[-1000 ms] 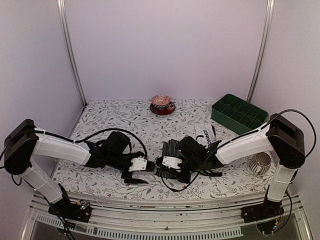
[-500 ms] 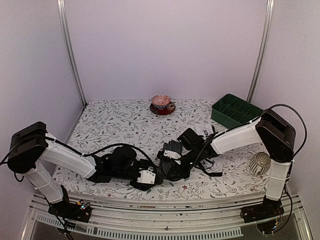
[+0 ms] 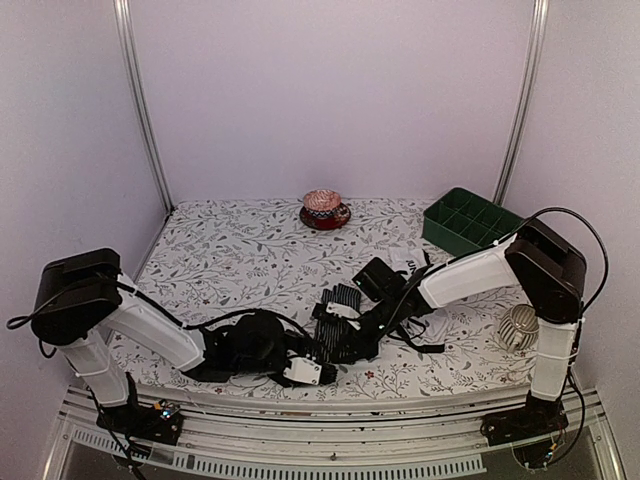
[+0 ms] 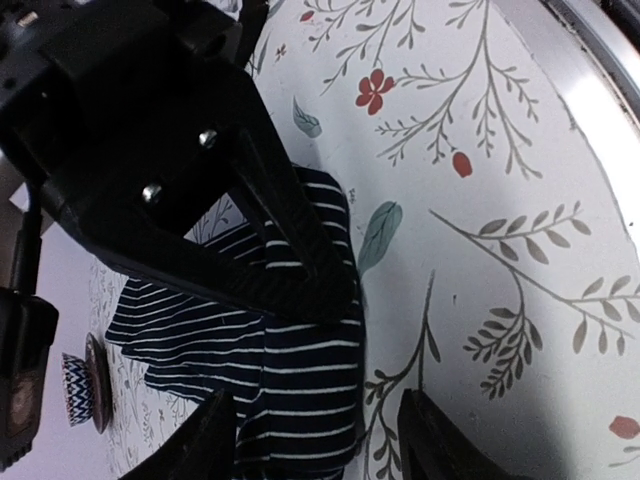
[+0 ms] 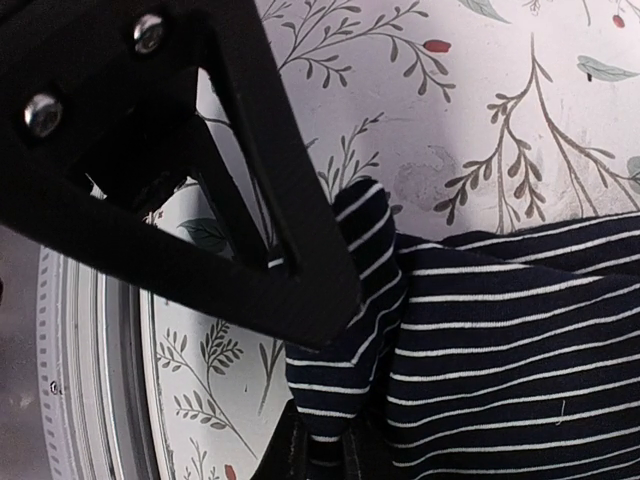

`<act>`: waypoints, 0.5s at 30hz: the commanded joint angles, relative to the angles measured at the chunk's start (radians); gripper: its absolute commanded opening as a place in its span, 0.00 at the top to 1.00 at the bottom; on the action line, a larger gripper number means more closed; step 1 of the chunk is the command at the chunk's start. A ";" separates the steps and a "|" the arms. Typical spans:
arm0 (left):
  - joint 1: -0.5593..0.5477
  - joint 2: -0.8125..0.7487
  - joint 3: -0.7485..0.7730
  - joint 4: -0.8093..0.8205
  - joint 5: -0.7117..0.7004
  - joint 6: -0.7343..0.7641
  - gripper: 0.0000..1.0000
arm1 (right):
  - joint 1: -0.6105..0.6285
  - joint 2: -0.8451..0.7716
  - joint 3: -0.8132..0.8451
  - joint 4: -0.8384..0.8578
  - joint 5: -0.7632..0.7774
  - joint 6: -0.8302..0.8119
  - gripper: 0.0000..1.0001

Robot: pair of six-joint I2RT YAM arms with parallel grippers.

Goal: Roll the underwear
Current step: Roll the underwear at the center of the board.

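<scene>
The black striped underwear (image 3: 348, 298) lies near the table's front middle, and it fills the lower left of the left wrist view (image 4: 290, 390). My right gripper (image 3: 340, 325) is shut on a raised fold at its edge (image 5: 345, 300), its jaws (image 5: 320, 455) pinched together at the bottom of the right wrist view. My left gripper (image 3: 318, 358) is open and low at the front edge. Its fingertips (image 4: 215, 440) straddle the cloth's near edge, and the gripper (image 4: 320, 450) is not pressing on it. The white underwear (image 3: 408, 262) lies behind, partly under the right arm.
A red patterned bowl on a saucer (image 3: 325, 210) stands at the back middle. A green compartment tray (image 3: 475, 225) is at the back right and a white ribbed cup (image 3: 520, 325) at the right. The metal front rail (image 4: 600, 80) runs close by both grippers.
My left arm has swung right to the striped underwear and its jaws have narrowed around the cloth's edge. The right gripper has kept its hold and shifted slightly.
</scene>
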 commanded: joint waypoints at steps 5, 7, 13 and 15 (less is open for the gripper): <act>-0.033 0.066 -0.006 0.039 -0.078 0.054 0.49 | -0.009 0.046 -0.010 -0.090 0.008 0.009 0.93; -0.036 0.084 0.004 0.030 -0.095 0.056 0.52 | -0.008 0.047 -0.011 -0.091 0.008 0.008 0.93; -0.037 0.130 0.038 0.001 -0.138 0.056 0.71 | -0.012 0.048 -0.011 -0.091 0.007 0.005 0.93; -0.036 0.137 0.045 -0.017 -0.141 0.053 0.81 | -0.012 0.048 -0.011 -0.094 0.008 0.004 0.93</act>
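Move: The left end of the underwear's near roll lies between the open left fingers, about 1 cm ahead, 1 cm to the right and 1 cm below. The closed right fingers already pinch the roll nearer its right end; its left end is some 4 cm to that hand's left, 1 cm lower. The white shirt lies roughly 18 cm right of the left hand and 11 cm farther out. Left hand eases about 1.5 cm forward-down, slightly right, closing around the roll's left end; right keeps its pinch. ##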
